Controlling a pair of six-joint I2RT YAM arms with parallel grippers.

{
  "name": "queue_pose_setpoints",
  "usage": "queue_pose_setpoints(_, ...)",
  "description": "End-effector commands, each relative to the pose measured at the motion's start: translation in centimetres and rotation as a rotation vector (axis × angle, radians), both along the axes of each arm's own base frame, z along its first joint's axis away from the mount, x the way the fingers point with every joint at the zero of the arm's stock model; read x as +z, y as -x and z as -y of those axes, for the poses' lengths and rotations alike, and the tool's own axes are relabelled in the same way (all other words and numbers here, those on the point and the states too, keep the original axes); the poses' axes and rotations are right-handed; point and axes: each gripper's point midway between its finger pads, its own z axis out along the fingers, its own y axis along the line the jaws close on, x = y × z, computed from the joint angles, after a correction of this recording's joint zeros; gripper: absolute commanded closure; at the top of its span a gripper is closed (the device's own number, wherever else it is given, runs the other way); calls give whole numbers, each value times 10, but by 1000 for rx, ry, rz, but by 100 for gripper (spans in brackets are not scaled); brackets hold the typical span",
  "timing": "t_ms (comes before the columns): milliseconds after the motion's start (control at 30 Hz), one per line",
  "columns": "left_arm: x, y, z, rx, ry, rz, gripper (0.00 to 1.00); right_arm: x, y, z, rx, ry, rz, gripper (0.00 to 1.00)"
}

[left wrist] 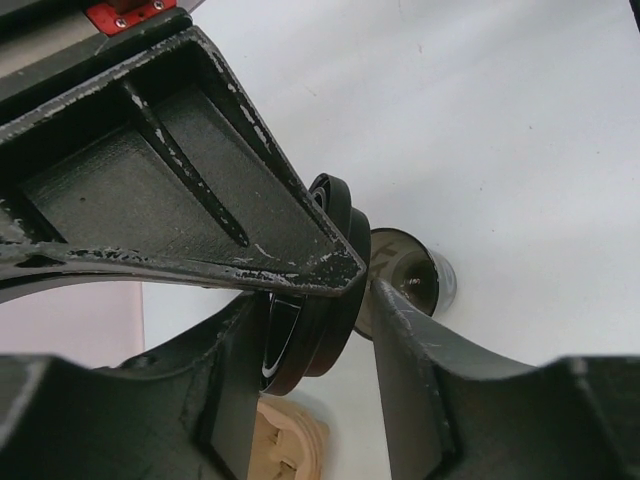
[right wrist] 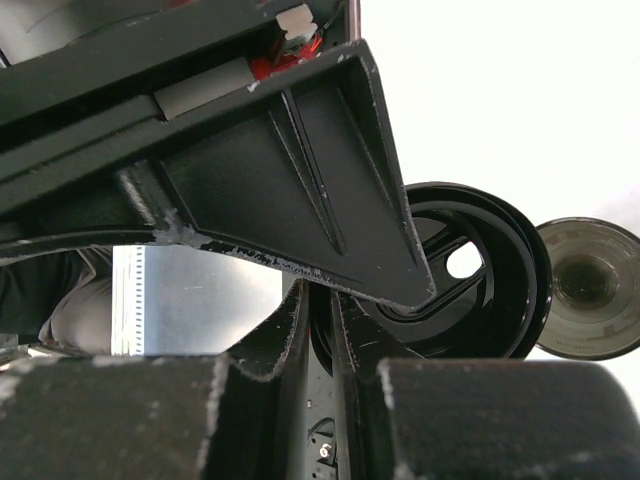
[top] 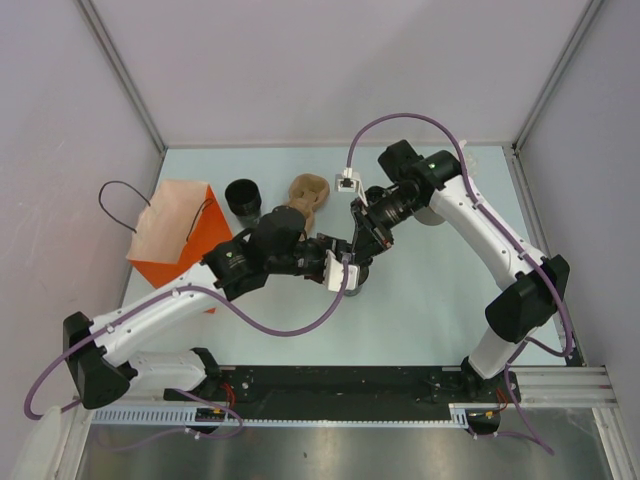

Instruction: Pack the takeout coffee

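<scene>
The takeout coffee cup [top: 242, 198], small and black, stands at the back of the table between the orange paper bag [top: 180, 230] and the pulp carrier. Its black lid [right wrist: 490, 260] is off the cup, held on edge in mid-air at the table's centre. My right gripper [right wrist: 320, 290] is shut on the lid's rim. My left gripper [left wrist: 345, 300] meets it from the left [top: 345, 262], jaws open around the same lid [left wrist: 300, 340], with a gap showing on one side. From above, the lid is hidden between the two grippers.
The brown pulp cup carrier [top: 308, 195] lies just behind the grippers and shows below the lid [left wrist: 290, 440]. A grey-brown cylinder [right wrist: 585, 290] stands under the right arm. The bag's black handles loop out to the left.
</scene>
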Motion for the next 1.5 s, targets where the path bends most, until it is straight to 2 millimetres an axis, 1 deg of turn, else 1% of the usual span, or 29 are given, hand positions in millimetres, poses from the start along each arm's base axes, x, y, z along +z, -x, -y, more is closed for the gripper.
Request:
queue_pose_setpoints(0,10,3,8,-22,32,18,57,15,12,4,17,-11,-15,87)
queue_pose_setpoints(33,9,3,8,-25,28,14,60,16,11,3,17,-13,-11,87)
queue_pose_setpoints(67,8,3,8,-24,26,10,68,17,10,4,13,-13,-6,87)
queue_pose_setpoints(167,5,3,9,-14,23,-1,83,24,4,6,-7,-25,13,85)
queue_pose_setpoints(267,3,3,8,-6,24,-3,88,33,-4,12,-37,-43,36,84)
queue_pose_setpoints(333,3,4,7,-2,29,-11,89,36,-11,17,-65,-48,44,78)
queue_pose_setpoints(367,2,3,7,3,30,-13,90,40,-13,18,-73,-53,56,74)
queue_pose_setpoints(400,2,3,7,5,34,-14,90,41,-17,20,-83,-54,66,64)
queue_pose_setpoints(500,0,2,6,32,43,-29,91,52,-31,31,-137,-45,132,45)
queue_pose_setpoints(533,1,2,6,42,53,-43,91,54,-36,37,-159,-28,161,42)
queue_pose_setpoints(600,3,0,6,62,70,-47,91,66,-46,48,-208,-27,238,35)
queue_pose_setpoints(667,6,-3,6,93,105,-72,93,71,-59,61,-265,0,328,30)
queue_pose_setpoints(700,7,-5,5,121,125,-109,93,74,-56,66,-284,10,374,26)
queue_pose_setpoints(733,12,-8,7,132,154,-123,94,75,-70,72,-330,41,469,25)
queue_pose_setpoints(767,16,-11,7,149,177,-147,96,78,-73,76,-357,48,516,24)
queue_pose_setpoints(800,19,-18,4,197,215,-212,96,74,-62,83,-371,56,560,17)
queue_pose_setpoints(833,23,-22,6,209,250,-245,97,80,-80,89,-436,72,682,14)
queue_pose_setpoints(867,30,-26,6,222,282,-284,97,81,-81,93,-454,78,745,10)
queue_pose_setpoints(900,34,-37,0,278,325,-365,97,79,-76,93,-444,74,800,5)
queue_pose_setpoints(933,34,-44,-1,296,346,-409,97,79,-74,99,-467,63,887,2)
queue_pose_setpoints(967,41,-44,1,277,369,-462,97,79,-70,99,-469,53,930,1)
queue_pose_setpoints(1000,42,-52,-5,318,400,-554,97,80,-67,98,-460,49,984,0)
queue_pose_setpoints(1033,47,-56,-5,313,431,-592,98,82,-61,99,-461,24,1030,0)
queue_pose_setpoints(1067,46,-57,-4,302,441,-648,98,85,-59,98,-462,16,1051,0)
queue_pose_setpoints(1133,46,-68,-5,348,484,-765,98,89,-56,93,-454,-1,1075,0)
queue_pose_setpoints(1233,49,-77,-8,393,515,-892,98,87,-48,81,-385,-26,1088,0)
queue_pose_setpoints(1267,45,-80,-8,389,509,-936,98,85,-45,77,-356,-31,1090,0)
queue_pose_setpoints(1333,49,-79,-9,381,536,-1005,98,82,-39,67,-303,-48,1099,0)
queue_pose_setpoints(1467,53,-74,-14,372,586,-1183,98,74,-38,51,-234,-49,1113,5)
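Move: The black lid, still pinched by the right hand, is already between the left hand's half-open fingers, its middle about 3 cm to the right of that hand, 1 cm forward and 1 cm below. From the right hand, the lid's middle is some 3 cm forward, 1 cm left and 1 cm lower. The dark clear cup stands level with the left hand, about 1 cm right and 19 cm below; of that cup, the lid stack is roughly 21 cm farther out and 6 cm right, the cup tray 24 cm farther out and 12 cm left. The left fingers close on the black lid and hold nearly still until the right fingers open wide and let go of it, the right hand going forward and up, then swinging right and back, to end about 7 cm to the right and 7 cm higher with its wrist turned some 60 degrees. Once the lid is free of the right hand, the left keeps its pinch and carries the lid about 9 cm forward, away from above the cup and towards the lid stack, its wrist turning well over as it goes. ##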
